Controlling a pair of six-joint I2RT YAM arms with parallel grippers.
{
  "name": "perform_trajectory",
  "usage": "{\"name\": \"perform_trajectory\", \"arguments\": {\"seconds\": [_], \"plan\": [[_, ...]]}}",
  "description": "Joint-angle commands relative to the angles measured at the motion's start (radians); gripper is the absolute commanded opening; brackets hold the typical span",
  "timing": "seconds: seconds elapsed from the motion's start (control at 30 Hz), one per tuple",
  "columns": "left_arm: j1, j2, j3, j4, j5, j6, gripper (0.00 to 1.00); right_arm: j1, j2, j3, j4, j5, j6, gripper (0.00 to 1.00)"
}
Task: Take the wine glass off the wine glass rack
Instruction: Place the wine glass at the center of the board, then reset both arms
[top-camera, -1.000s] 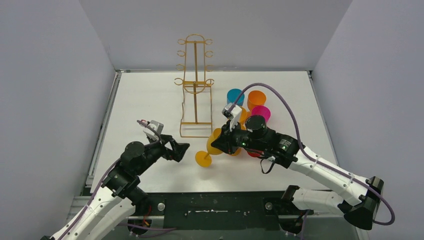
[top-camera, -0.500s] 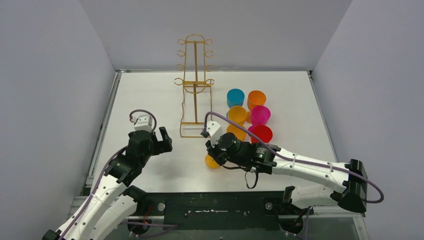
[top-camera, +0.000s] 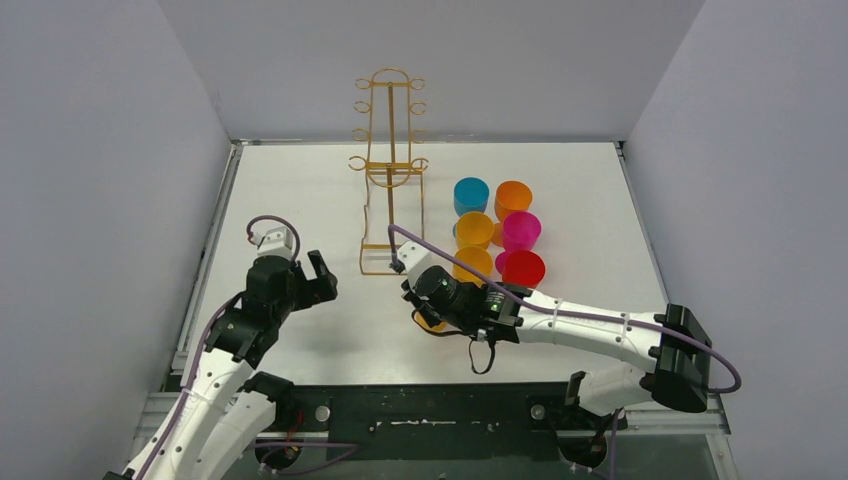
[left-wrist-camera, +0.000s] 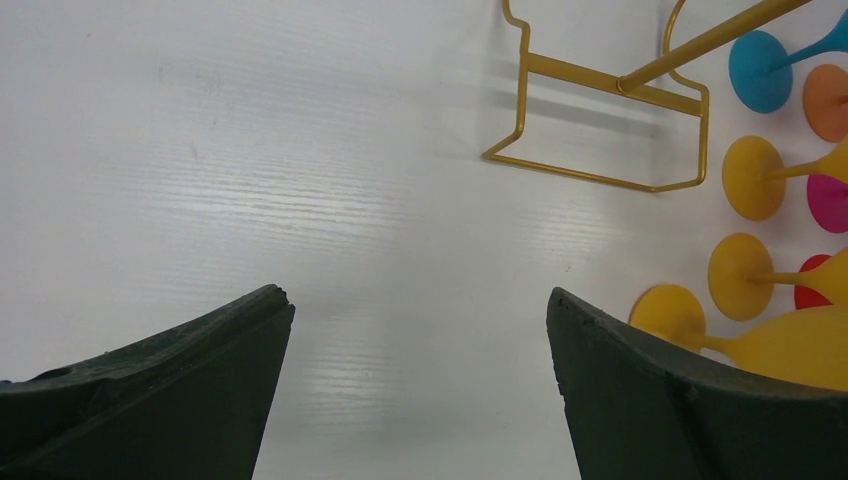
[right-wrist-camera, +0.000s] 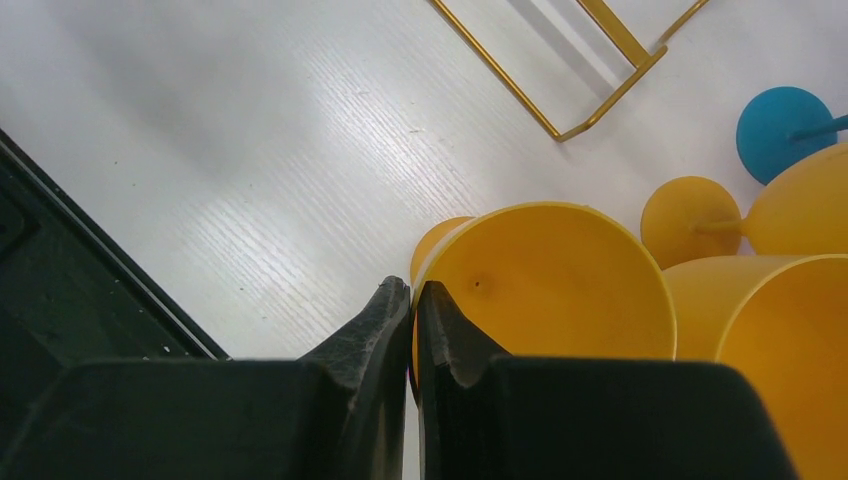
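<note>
My right gripper is shut on the rim of a yellow wine glass, one finger inside the bowl and one outside. The glass stands upright, bowl mouth up, its foot just showing below the bowl. From above, the glass is mostly hidden under the right gripper, in front of the gold wire wine glass rack, whose loops hold nothing. My left gripper is open over bare table, left of the rack's base; above, the left gripper holds nothing.
Several coloured glasses stand grouped right of the rack: blue, orange, pink, red and two yellow ones. A black ledge runs along the table's near edge.
The right arm has carried the yellow glass almost straight down, turning it from tilted to upright. The left arm has drawn back to the left, its gripper still open.
</note>
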Motion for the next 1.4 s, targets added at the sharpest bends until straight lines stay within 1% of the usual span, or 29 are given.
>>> {"name": "perform_trajectory", "arguments": {"seconds": [0.0, 0.1, 0.33, 0.43, 0.53, 0.73, 0.83, 0.9, 0.93, 1.0, 1.03, 1.1, 1.23, 1.3, 1.33, 1.37], "plan": [[0.006, -0.029, 0.040, 0.008, 0.044, 0.014, 0.97, 0.006, 0.004, 0.047, 0.054, 0.086, 0.006, 0.00], [0.006, -0.031, 0.038, 0.010, 0.040, 0.014, 0.97, 0.006, 0.005, 0.044, 0.057, 0.097, 0.008, 0.01], [0.006, -0.037, 0.020, 0.019, 0.036, 0.020, 0.97, 0.003, 0.005, 0.049, 0.051, 0.100, 0.026, 0.11], [0.006, -0.040, 0.017, 0.020, 0.038, 0.021, 0.97, 0.003, 0.000, 0.055, 0.049, 0.108, 0.030, 0.17], [0.006, -0.045, 0.014, 0.023, 0.042, 0.022, 0.97, 0.003, -0.007, 0.058, 0.049, 0.117, 0.032, 0.20], [0.006, -0.046, 0.007, 0.033, 0.044, 0.035, 0.97, 0.003, -0.019, 0.079, 0.033, 0.122, 0.036, 0.21], [0.006, -0.042, 0.007, 0.035, 0.047, 0.036, 0.97, 0.003, -0.027, 0.100, 0.014, 0.124, 0.047, 0.25], [0.006, -0.041, 0.005, 0.037, 0.051, 0.037, 0.97, 0.004, -0.043, 0.130, 0.001, 0.104, 0.056, 0.30], [0.006, -0.039, 0.003, 0.042, 0.062, 0.041, 0.97, 0.003, -0.056, 0.144, -0.002, 0.094, 0.054, 0.34], [0.006, -0.037, -0.002, 0.056, 0.089, 0.050, 0.97, 0.004, -0.092, 0.167, 0.003, 0.092, 0.051, 0.51], [0.005, -0.034, -0.002, 0.057, 0.097, 0.052, 0.97, 0.003, -0.117, 0.166, 0.013, 0.103, 0.050, 0.58], [0.006, -0.026, 0.000, 0.056, 0.098, 0.049, 0.97, 0.004, -0.170, 0.153, 0.041, 0.154, 0.049, 0.67], [0.006, -0.021, 0.005, 0.048, 0.086, 0.045, 0.97, -0.004, -0.274, 0.109, 0.079, 0.298, 0.049, 0.81], [0.005, -0.026, 0.003, 0.051, 0.095, 0.044, 0.97, -0.031, -0.303, 0.113, 0.045, 0.281, -0.011, 0.86], [0.005, -0.031, 0.001, 0.054, 0.099, 0.044, 0.97, -0.052, -0.313, 0.122, -0.002, 0.273, -0.046, 0.88], [0.006, -0.034, 0.001, 0.056, 0.103, 0.047, 0.97, -0.095, -0.319, 0.131, -0.033, 0.284, -0.061, 0.91]]}}
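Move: The right hand, nearly shut, already has the near-left rim of the last yellow glass; its middle lies some 2 cm ahead, 3 cm right and 7 cm below. Another yellow glass stands about 7 cm ahead and 11 cm right, the red one 6 cm ahead and 20 cm right; the rack's near end is roughly 13 cm ahead and 5 cm left, on the board. From the left hand the held glass lies about 21 cm right and 3 cm back. Still pinching the yellow glass by its rim, the right hand eases it about 1 cm forward over the board, then opens its fingers and lets go. It lifts away slowly at first, then fast, up some 16 cm, veering right towards the other glasses near the end, the fingers spreading nearly wide and tipping up as the wrist turns roughly 25 degrees. ##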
